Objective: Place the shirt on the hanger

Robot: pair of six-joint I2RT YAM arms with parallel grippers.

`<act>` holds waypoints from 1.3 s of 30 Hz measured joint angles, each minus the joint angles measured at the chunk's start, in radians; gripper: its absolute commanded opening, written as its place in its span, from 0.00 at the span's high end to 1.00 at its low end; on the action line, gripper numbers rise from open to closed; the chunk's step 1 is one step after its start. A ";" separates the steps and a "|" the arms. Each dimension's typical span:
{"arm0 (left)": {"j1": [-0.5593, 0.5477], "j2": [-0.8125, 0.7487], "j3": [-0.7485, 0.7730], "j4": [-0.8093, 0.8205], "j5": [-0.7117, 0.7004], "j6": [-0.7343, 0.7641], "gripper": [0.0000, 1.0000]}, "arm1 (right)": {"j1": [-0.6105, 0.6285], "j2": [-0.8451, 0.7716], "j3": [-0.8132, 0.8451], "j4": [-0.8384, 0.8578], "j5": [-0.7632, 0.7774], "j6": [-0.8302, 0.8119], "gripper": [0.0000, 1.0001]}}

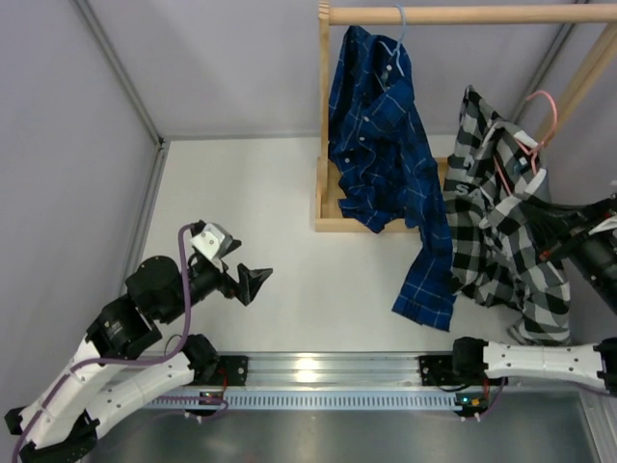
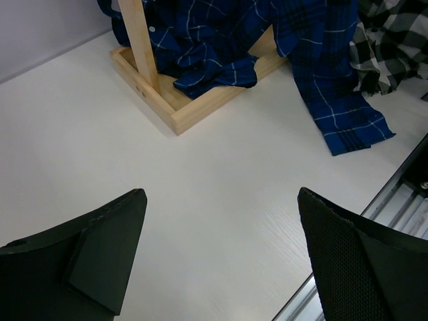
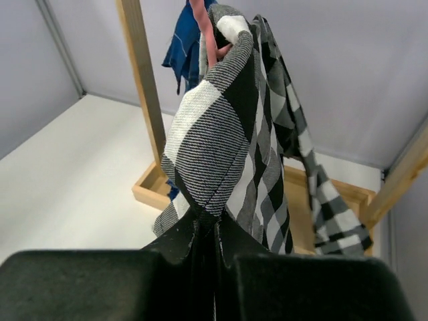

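The black-and-white checked shirt (image 1: 501, 231) hangs at the right of the top view, draped over the pink hanger (image 1: 545, 111), whose hook rises above the collar. In the right wrist view the shirt (image 3: 221, 127) rises straight from my right gripper (image 3: 215, 224), which is shut on a fold of its fabric; a bit of the pink hanger (image 3: 204, 33) shows at the top. My right gripper in the top view is in plain view at the cloth near the right edge. My left gripper (image 1: 253, 280) is open over the bare table at lower left, far from the shirt, holding nothing (image 2: 221, 200).
A wooden rack (image 1: 333, 207) with a top rail (image 1: 463, 13) stands at the back. A blue plaid shirt (image 1: 381, 164) on a light blue hanger hangs from it, its tail reaching the table (image 2: 348, 127). A metal rail (image 1: 328, 371) runs along the near edge.
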 measured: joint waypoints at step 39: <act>0.126 0.035 -0.026 0.045 0.034 -0.045 0.02 | -0.562 0.362 -0.200 0.497 0.059 -0.120 1.00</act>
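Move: The right hand is shut on the checked shirt and hanger, with the hanger hook some 10 cm ahead and 8 cm above it. The free stretch of rail lies about 32 cm ahead, roughly level in height. The blue shirt hangs about 30 cm ahead and 18 cm left, its middle about 18 cm lower; the rack's right post is some 32 cm ahead and 17 cm right. From the empty left hand, that stretch is about 31 cm ahead, 43 cm right and 16 cm higher. The right hand keeps its grip on the bunched checked shirt and hanger, first easing forward, up and a little to the right by about 3 cm each way, then swinging back left some 8 cm. From there it pushes forward towards the bare stretch of rail beside the blue shirt, ending about 11 cm farther out while sinking 4 cm or so from its high point, the wrist turning clockwise some 35 degrees to bring the hook up to the rail. ##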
